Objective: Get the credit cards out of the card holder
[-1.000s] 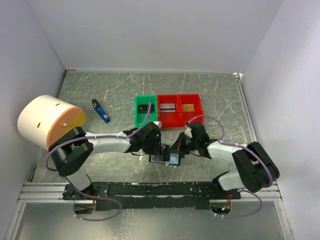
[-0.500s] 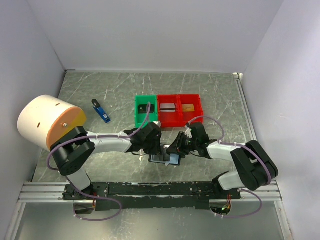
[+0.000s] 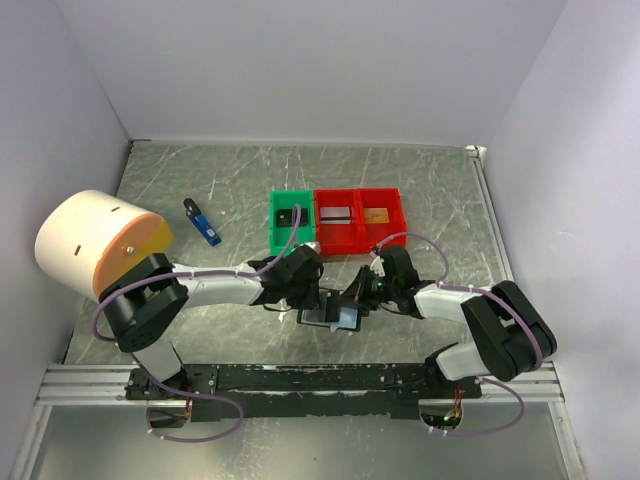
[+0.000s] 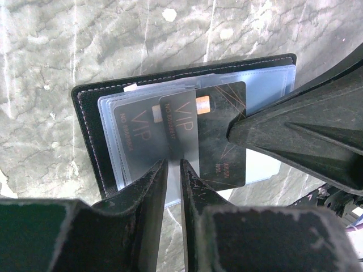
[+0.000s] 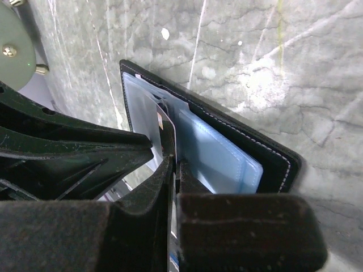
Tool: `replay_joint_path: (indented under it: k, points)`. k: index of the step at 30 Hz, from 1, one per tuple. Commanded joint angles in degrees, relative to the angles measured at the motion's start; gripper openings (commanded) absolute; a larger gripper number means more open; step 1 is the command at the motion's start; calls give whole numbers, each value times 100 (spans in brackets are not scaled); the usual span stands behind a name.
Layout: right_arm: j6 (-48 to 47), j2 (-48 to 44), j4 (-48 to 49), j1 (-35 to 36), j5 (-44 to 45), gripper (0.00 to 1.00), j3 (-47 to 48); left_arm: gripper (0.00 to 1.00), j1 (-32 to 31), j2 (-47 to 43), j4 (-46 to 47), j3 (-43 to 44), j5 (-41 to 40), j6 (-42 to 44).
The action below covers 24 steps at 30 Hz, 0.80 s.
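The black card holder [image 4: 91, 130] [image 3: 330, 320] lies open on the table between both arms. Its pale blue-clear sleeves [image 5: 221, 158] fan upward. My left gripper [image 4: 173, 164] is slightly open over the lower part of a sleeve that holds a dark VIP card [image 4: 180, 122]. A black credit card [image 4: 224, 147] with a gold chip sticks partly out of the sleeves. My right gripper [image 5: 176, 161] is shut on this card's thin edge, and its fingers [image 4: 295, 130] show against the card in the left wrist view. Another VIP card [image 4: 133, 133] stays inside a sleeve.
Behind the card holder stand a green bin [image 3: 291, 222] with a black card, and two red bins [image 3: 338, 220] [image 3: 381, 217] with a silvery card and an orange-gold card. A blue and black stick [image 3: 203, 223] lies at the left. A big white and orange cylinder [image 3: 95, 245] stands by the left arm.
Both grippers stay at the card holder. The right wrist has shifted very slightly; the card holder lies in the same place.
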Motion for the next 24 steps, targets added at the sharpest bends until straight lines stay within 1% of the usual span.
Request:
replay_joint_path:
  k: [1,6,9,12,15,19,24]
  points:
    - [-277,-191,-454,-134,190,0,29,29,-16,36,-565,-66,-383,54]
    - [-499,-361,-784,-220,154,0,64,29,-16,21,-504,-97,-362,38]
    - [-515,-355,-739,-222,-16,5,49,29,-16,55,-442,-104,-295,63]
    - [-369,-325,-514,-222,-154,13,-15,28,-16,104,-471,-54,-300,90]
    - [-99,-258,-63,-222,-294,21,-99,28,-16,78,-488,-52,-314,78]
    - [208,-96,415,-220,-414,26,-165,28,-16,40,-474,-84,-318,65]
    - [191,81,485,-222,-442,29,-129,28,-18,48,-472,-90,-310,56]
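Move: The right gripper already pinches the black card near its free edge; the card's middle lies about 3 cm to the left, level front to back and barely 1 cm below. The card holder's middle is some 3 cm to the left as well. Ahead stand the red tray, about 17 cm out and 2 cm right, and the green tray, 17 cm out and 13 cm left. From the left gripper the card's middle is roughly 1 cm ahead, 1 cm right and 1 cm below. Keep the right gripper shut on the black card and draw it about 1 cm to the right, out of the sleeve. Then open the fingers roughly a quarter, let go, and bring them back left about 1 cm, up half a centimetre, to straddle the card farther in. Leave the left gripper still, fingertips down on the holder's sleeve. ##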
